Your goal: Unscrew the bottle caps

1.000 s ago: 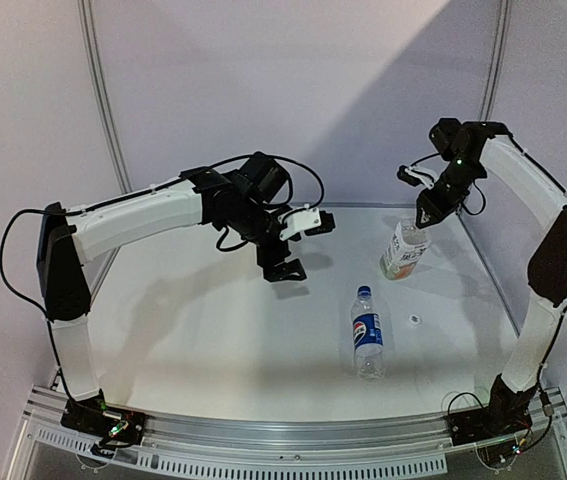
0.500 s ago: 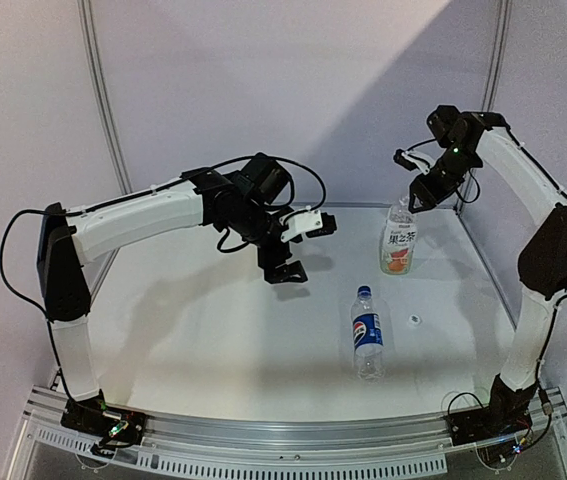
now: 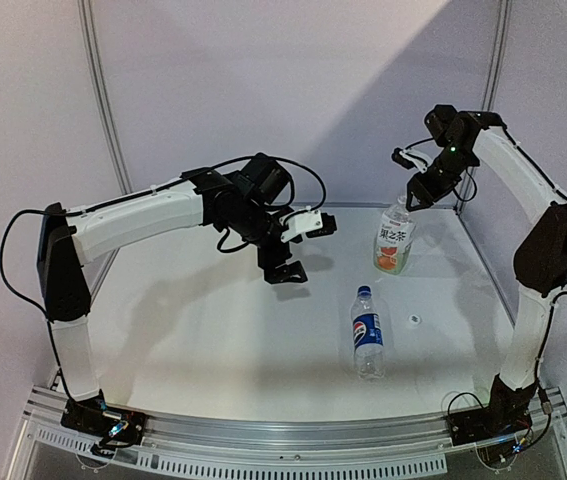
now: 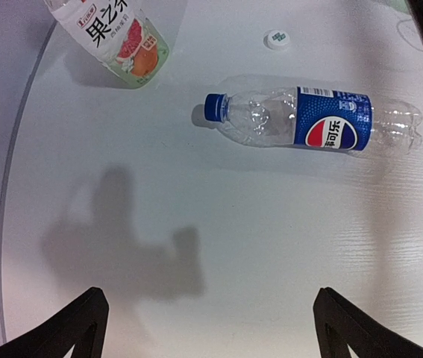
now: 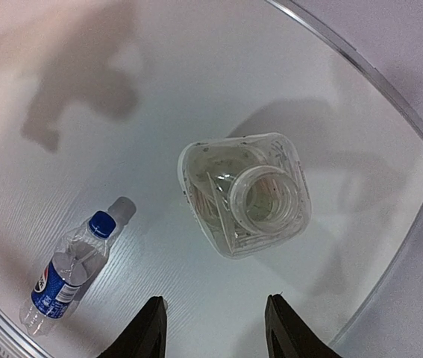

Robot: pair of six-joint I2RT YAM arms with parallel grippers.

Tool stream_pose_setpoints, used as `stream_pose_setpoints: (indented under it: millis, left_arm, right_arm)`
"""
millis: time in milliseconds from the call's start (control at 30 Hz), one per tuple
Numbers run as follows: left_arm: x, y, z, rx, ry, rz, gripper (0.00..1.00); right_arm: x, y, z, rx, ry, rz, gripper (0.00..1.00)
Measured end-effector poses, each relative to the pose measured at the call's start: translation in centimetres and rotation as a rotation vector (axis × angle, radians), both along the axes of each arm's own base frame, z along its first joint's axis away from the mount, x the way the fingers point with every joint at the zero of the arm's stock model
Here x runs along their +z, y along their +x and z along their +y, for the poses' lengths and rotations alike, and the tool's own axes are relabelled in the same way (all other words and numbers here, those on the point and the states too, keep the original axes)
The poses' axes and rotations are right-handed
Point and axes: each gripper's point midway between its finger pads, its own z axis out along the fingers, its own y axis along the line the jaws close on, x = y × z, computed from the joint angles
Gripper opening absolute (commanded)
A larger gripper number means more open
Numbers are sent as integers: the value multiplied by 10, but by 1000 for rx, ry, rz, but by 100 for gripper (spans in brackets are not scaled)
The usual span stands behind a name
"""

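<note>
The wider bottle (image 3: 394, 240) with the green-white-orange label stands at the back right, its mouth (image 5: 268, 197) open and uncapped. A white cap (image 3: 414, 320) lies loose on the table, also in the left wrist view as the white cap (image 4: 277, 39). The slim Pepsi bottle (image 3: 367, 333) lies on its side with its blue cap (image 3: 364, 292) screwed on. My right gripper (image 3: 415, 196) hovers just above the wider bottle (image 5: 245, 195), open and holding nothing. My left gripper (image 3: 285, 270) hangs open over the table's middle left, well clear of the Pepsi bottle (image 4: 323, 123).
The white table (image 3: 213, 340) has a metal rim (image 5: 360, 71) curving close behind the wider bottle. Purple walls and upright poles (image 3: 103, 110) stand at the back. The arm bases sit on a rail (image 3: 283, 455) at the near edge.
My right gripper has opened and lifted off the wider bottle's neck. The bottle has swung from a lean to nearly upright and shifted slightly left. The left arm has barely moved.
</note>
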Motion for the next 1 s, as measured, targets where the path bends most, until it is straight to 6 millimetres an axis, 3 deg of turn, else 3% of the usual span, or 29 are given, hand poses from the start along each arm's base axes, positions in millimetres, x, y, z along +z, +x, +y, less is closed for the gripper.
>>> stream_pose_setpoints:
  millis: [133, 333, 400, 433, 467, 567, 700, 767, 900, 1000]
  left_arm:
    - [0, 1, 0, 3, 2, -2, 99]
    - [0, 6, 3, 37, 9, -16, 99]
    - [0, 9, 3, 52, 11, -24, 99]
    - [0, 10, 3, 60, 10, -26, 99]
    - [-1, 11, 4, 69, 10, -26, 99]
    - [-6, 13, 6, 91, 17, -23, 99]
    - [-14, 14, 9, 134, 15, 6, 99]
    - [-16, 15, 9, 167, 4, 27, 98]
    - [-8, 18, 0, 242, -39, 40, 98]
    - [3, 19, -24, 283, -102, 50, 98]
  right_arm:
    - [2, 0, 1, 2, 5, -5, 47]
    - [3, -1, 4, 12, 23, -1, 55]
    - [5, -3, 8, 23, 44, 1, 69]
    - [7, -7, 10, 37, 60, 3, 90]
    - [9, -12, 14, 56, 82, 8, 96]
    - [18, -37, 27, 146, 169, 14, 99]
    - [4, -110, 29, 218, 260, 111, 99]
    - [-2, -134, 25, 210, 283, 127, 99]
    - [-11, -138, 23, 135, 314, 99, 99]
    - [-17, -131, 23, 90, 326, 76, 99]
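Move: The capped Pepsi bottle lies about 6 cm back from the left hand, 18 cm to its right and 15 cm below. From that hand the open juice bottle stands 12 cm ahead and 24 cm right, while the loose white cap lies 3 cm back, 30 cm right. From the right hand, the Pepsi is some 14 cm back, 7 cm left and 21 cm below; the juice bottle is 4 cm ahead, 2 cm left, and the white cap 10 cm back, 5 cm right. The standing juice bottle is left behind as the right hand eases up and left, then swings back some 14 cm towards the Pepsi and sinks a little at the end. Its half-open fingers spread wide and its left side tips up about 20 degrees. The left hand, still wide open, drifts 2 cm forward, turns counter-clockwise, and finally starts right towards the Pepsi. ##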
